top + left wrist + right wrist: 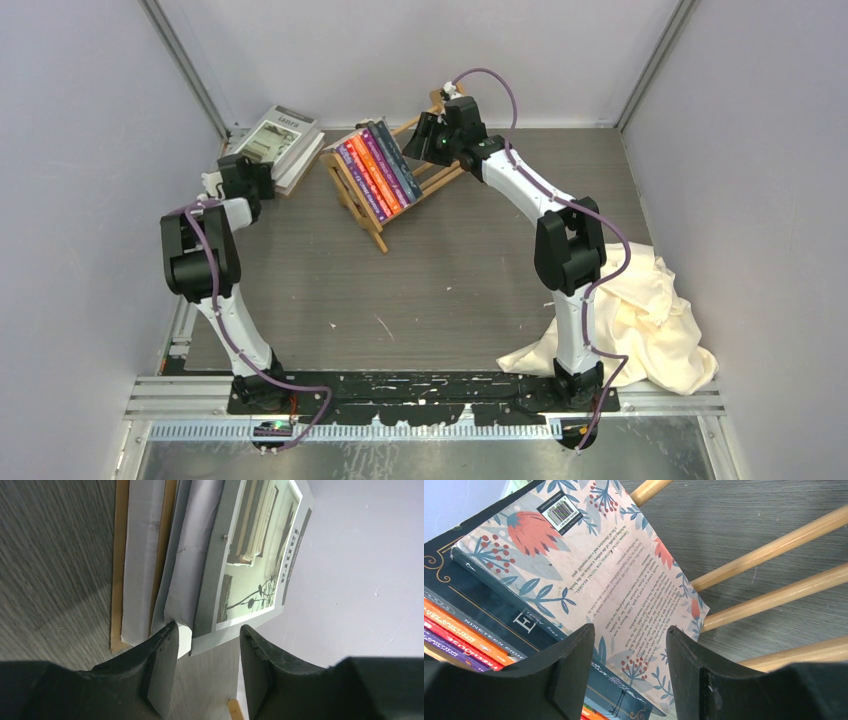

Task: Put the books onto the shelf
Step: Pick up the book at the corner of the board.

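Observation:
Several books (382, 170) lean side by side in the light-wood shelf (437, 180): purple, red-orange and dark blue ones, with the pink floral book (614, 565) leaning at the right end of the row. My right gripper (630, 645) hovers open just beside the floral cover. A grey book (255, 555) lies on a white one (145, 555) in a stack (285, 145) at the back left. My left gripper (207, 645) is open at that stack's near corner. The grey book's corner reaches between its tips, and one finger (160, 655) meets the white book's edge.
A crumpled cream cloth (650, 320) lies beside the right arm's base. The walls stand close behind the stack and the shelf. The shelf's bare rods (774, 545) show to the right of the floral book.

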Robot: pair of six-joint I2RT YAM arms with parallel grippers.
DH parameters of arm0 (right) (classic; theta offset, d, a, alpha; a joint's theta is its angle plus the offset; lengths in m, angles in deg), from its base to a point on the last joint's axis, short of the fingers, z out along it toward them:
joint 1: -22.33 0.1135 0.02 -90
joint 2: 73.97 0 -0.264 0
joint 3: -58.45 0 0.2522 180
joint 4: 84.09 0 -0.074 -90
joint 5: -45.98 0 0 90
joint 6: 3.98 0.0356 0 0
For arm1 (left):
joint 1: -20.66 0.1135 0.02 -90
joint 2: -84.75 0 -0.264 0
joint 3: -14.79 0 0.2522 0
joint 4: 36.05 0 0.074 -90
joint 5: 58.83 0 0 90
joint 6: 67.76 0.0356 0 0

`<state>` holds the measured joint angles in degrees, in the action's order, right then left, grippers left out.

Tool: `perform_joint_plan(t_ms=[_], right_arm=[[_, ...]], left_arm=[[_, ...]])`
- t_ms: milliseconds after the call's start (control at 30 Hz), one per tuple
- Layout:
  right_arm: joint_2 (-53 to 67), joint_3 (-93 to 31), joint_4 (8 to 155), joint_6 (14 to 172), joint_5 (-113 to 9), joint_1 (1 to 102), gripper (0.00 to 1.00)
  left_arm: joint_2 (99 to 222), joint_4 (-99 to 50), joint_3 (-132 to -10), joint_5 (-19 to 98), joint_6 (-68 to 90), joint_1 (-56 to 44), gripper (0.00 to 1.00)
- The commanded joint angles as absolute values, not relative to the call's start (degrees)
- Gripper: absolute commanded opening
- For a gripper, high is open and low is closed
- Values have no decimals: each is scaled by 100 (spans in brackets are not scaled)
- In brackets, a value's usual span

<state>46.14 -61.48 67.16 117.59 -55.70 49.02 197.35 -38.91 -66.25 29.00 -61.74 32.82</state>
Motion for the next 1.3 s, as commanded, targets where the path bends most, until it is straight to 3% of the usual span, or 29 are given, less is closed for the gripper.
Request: perform_joint_plan(t_ms=[0,300,500,867,1267], right_arm=[[4340,-6358,6939,11672,-5593,4938,60],[4224,-6240,6906,11625,-5519,4939,59],[4065,-6088,6921,11609,-5468,4940,59],[3604,-5841,6875,11540,-5277,4940,59],[3078,-5737,6692,11463,-5173,4989,59]], left_arm=[[19855,-4331,-6858,2936,-6250,3349,47],[19891,-4622,-6696,2976,-6277,3352,14],[19785,-4679,-6458,3007,-6284,3354,0],[19151,-4682,-6076,2900,-6022,3345,0],[17602,-4023,-5652,2473,-5133,3342,0]])
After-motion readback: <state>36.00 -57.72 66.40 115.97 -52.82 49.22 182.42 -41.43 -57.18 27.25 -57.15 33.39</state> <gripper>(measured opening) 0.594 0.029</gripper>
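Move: The grey book on top of the stack at the board's far-left corner has its middle about 9 cm ahead of my left hand, 2 cm to the right and just below; its near right corner is already between my open fingers. The white books under it centre about 7 cm ahead, 5 cm right and 6 cm below. The row of shelved books stands some 27 cm to the right and 2 cm ahead. From my right hand the grey book is about 34 cm left, 13 cm ahead and 10 cm lower. I shut my left fingers almost fully on the near right corner of the grey book, pinching its upper cover, while the hand all but stays in place. Then I lift the corner about 7 cm and draw it back some 4 cm, the fingertips tipping up slightly. Late on, my empty, open right hand rises about 6.5 cm above the shelf, easing back and right. ##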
